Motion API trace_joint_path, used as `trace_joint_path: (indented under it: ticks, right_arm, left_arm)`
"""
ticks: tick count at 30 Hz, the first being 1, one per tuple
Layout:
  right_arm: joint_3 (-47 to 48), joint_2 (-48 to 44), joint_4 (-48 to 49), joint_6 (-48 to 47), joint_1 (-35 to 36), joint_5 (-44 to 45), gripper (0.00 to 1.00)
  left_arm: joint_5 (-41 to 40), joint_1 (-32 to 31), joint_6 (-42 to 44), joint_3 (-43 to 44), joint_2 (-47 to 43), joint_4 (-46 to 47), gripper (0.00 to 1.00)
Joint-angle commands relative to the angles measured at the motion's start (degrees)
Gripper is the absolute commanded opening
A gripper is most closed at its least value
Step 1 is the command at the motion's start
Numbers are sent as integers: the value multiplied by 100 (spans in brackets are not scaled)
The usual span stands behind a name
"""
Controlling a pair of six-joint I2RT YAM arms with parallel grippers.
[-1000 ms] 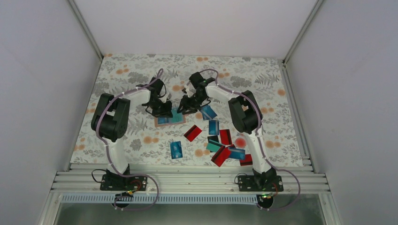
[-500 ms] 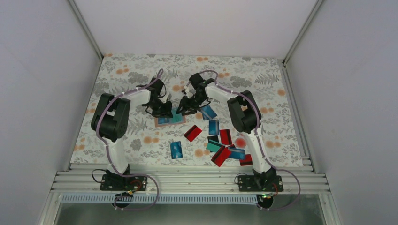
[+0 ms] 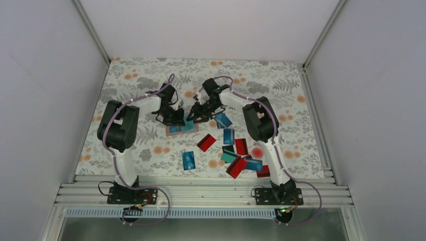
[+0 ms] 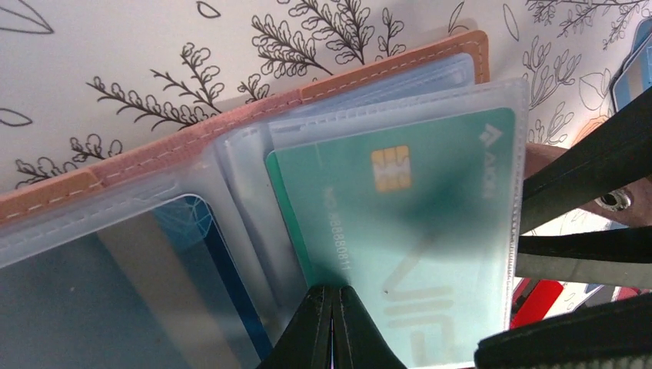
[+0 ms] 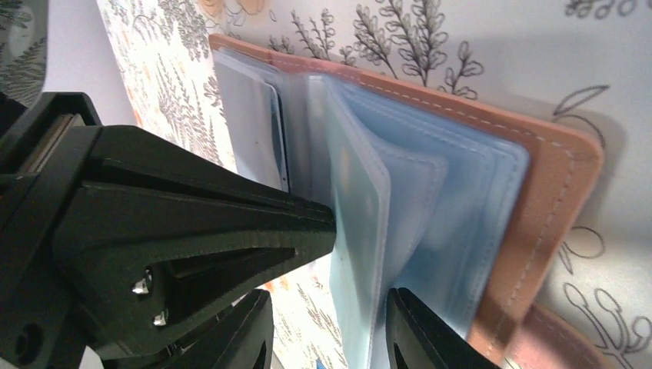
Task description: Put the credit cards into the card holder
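The card holder [image 3: 182,127] lies open on the floral cloth, its tan cover [image 4: 154,154] lined with clear sleeves. One sleeve holds a teal credit card [image 4: 415,223], and another to the left holds a blue one [image 4: 223,265]. My left gripper [image 4: 333,304] is shut, its tips pressing down on the sleeves beside the teal card. My right gripper [image 5: 329,307] is open at the holder's right side, with a raised clear sleeve page [image 5: 357,231] standing between its fingers. Several loose cards lie nearer, among them a red one [image 3: 206,142] and a blue one [image 3: 189,160].
More red, blue and teal cards lie heaped around the right arm's lower link [image 3: 241,159]. Another blue card [image 3: 223,120] lies just right of the holder. Both grippers crowd together over the holder [image 5: 553,207]. White walls enclose the cloth on three sides.
My right gripper has edged slightly left over the holder. The left gripper and the loose cards have stayed put.
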Motion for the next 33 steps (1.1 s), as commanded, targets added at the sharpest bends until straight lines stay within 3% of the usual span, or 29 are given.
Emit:
trace_joint_path:
  ticks: [1,12,24,33]
  right_arm:
    - [57,-78,232,109,70,-292,37]
    - [210,30,131,204,124,-53,36]
    - [304,1,479,632,299,-87,37]
    - [1642,585,631,1370,1222,63,40]
  left_arm:
    - [-60,-56,-127,-35,-235,-10,2]
    - [-346,-42,-503,36,-913,-275,2]
    - [-1103,328,-518,-438,-2331,-956,2]
    - [-1140,610,-222,-1082,-3564,-1257,2]
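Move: At the left hand's shut tips lies the open holder's raised green-card page, its middle about 3 cm right and 1 cm back; the blue-card page is some 4 cm left and 2 cm back. The right hand straddles the raised page's outer edge: its middle is about 2 cm left, 2 cm back and 1 cm lower. From that hand a red card lies 10 cm back and 6 cm right, and blue cards are level, 13 cm right, all 3 cm below. Clearing the way, the left hand comes free of the green-card page with fingers shut, rises about 11 cm, then swings left and a little back off the holder, turning slightly counter-clockwise. The right hand, fingers staying part open around the page's edge, first creeps left, then speeds up left and upward, about 6 cm across and 4 cm up, pushing the page over towards the left side. ##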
